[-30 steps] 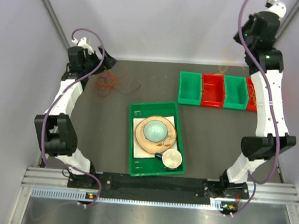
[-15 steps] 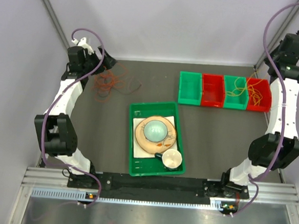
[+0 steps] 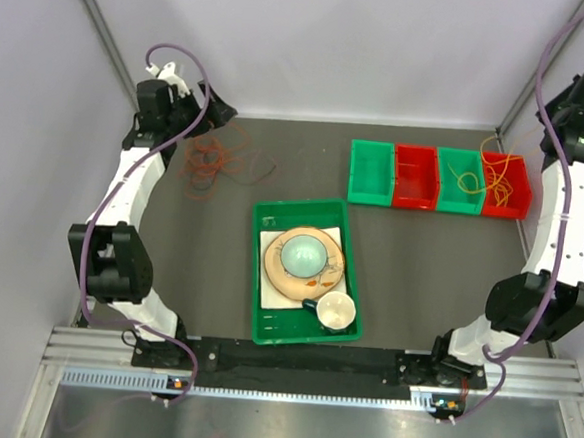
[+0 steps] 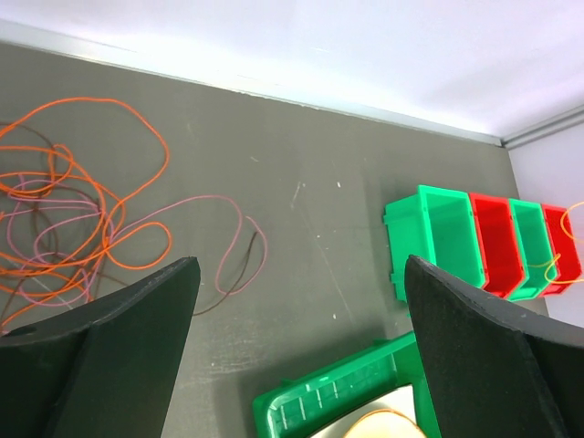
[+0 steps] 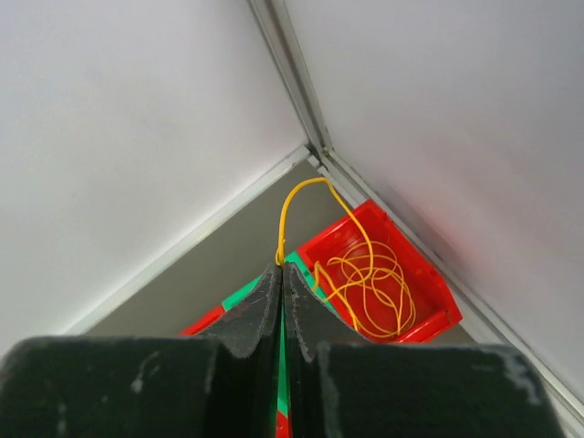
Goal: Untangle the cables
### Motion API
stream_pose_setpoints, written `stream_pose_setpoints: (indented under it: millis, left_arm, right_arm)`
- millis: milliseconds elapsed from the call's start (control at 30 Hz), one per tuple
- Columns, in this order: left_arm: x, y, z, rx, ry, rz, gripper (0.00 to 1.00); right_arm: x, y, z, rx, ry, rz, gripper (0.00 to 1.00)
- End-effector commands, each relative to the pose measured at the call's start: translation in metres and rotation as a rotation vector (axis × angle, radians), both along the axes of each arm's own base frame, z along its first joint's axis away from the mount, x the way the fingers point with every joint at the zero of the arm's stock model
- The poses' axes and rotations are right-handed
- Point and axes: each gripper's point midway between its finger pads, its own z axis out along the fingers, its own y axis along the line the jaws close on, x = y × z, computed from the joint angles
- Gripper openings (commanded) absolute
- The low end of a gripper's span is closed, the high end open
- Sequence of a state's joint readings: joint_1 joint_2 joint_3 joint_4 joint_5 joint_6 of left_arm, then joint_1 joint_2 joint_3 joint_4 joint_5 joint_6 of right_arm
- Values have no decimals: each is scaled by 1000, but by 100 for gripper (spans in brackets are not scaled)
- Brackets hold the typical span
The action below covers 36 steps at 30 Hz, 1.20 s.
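The cables lie in a loose orange, pink and dark tangle on the grey table at the back left; the left wrist view shows the same tangle on its left side. My left gripper hangs open above the back edge of the tangle, holding nothing. My right gripper is shut on a thin yellow cable, which arches up from the fingertips and drops in coils into the far-right red bin. Yellow loops show in the two right-hand bins.
A row of green and red bins stands at the back right. A green tray with a plate, bowl and cup sits mid-table. Walls close in on the left, back and right, with the right arm near the right wall.
The right arm has swung right and down, off the bins toward the back right corner, drawing the yellow cable along. The left gripper has shifted slightly toward the back.
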<state>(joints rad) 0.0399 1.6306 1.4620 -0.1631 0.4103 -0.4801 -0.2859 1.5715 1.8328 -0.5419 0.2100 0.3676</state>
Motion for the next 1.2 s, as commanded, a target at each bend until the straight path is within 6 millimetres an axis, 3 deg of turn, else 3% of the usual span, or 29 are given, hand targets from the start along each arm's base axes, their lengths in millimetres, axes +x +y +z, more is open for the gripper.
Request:
stream_pose_setpoints:
  millis: [0,267,300,333,600,800,1033,1167]
  left_arm:
    - [5,-10,22,13,-48,-16,99]
    - [11,-9,27,41,-46,-3,99]
    - [9,-24,27,43,-46,-30,99]
    - [10,-24,27,46,-46,-30,99]
    - [11,-38,31,66,-49,-44,99]
    - [12,-50,28,74,-43,-56,99]
    - [14,-58,30,83,-48,-66,99]
    - [15,-61,34,87,-54,-70,99]
  right_arm:
    - [-16,-10,63,-34,-167,-22,0]
    - [-16,-28,52,-27,-159,-42,0]
    - [-15,-30,54,-24,-168,-44,0]
    - [-13,-30,53,-17,-169,-34,0]
    - [-15,-24,90,-4,-246,10,0]
    - [-23,-6,113,11,-306,78,0]
    - [-24,-1,120,10,-319,105,0]
    - [-31,22,149,51,-412,194,0]
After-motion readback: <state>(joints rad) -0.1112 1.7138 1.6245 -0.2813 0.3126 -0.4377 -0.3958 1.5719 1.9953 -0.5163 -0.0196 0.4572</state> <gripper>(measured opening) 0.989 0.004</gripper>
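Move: The right hand holds the yellow cable's end; the outer red bin with its coils lies some 9 cm ahead, 7 cm to its right and 35 cm below. The green bin beside it is about 9 cm ahead and 6 cm left of this hand. From the left hand, the orange cable pile lies about 6 cm ahead, 6 cm left and 28 cm below, the green tray some 28 cm back and 24 cm right. Right hand, still pinching the yellow cable, climbs about 8 cm, tipping up; open left slides 6 cm right. ##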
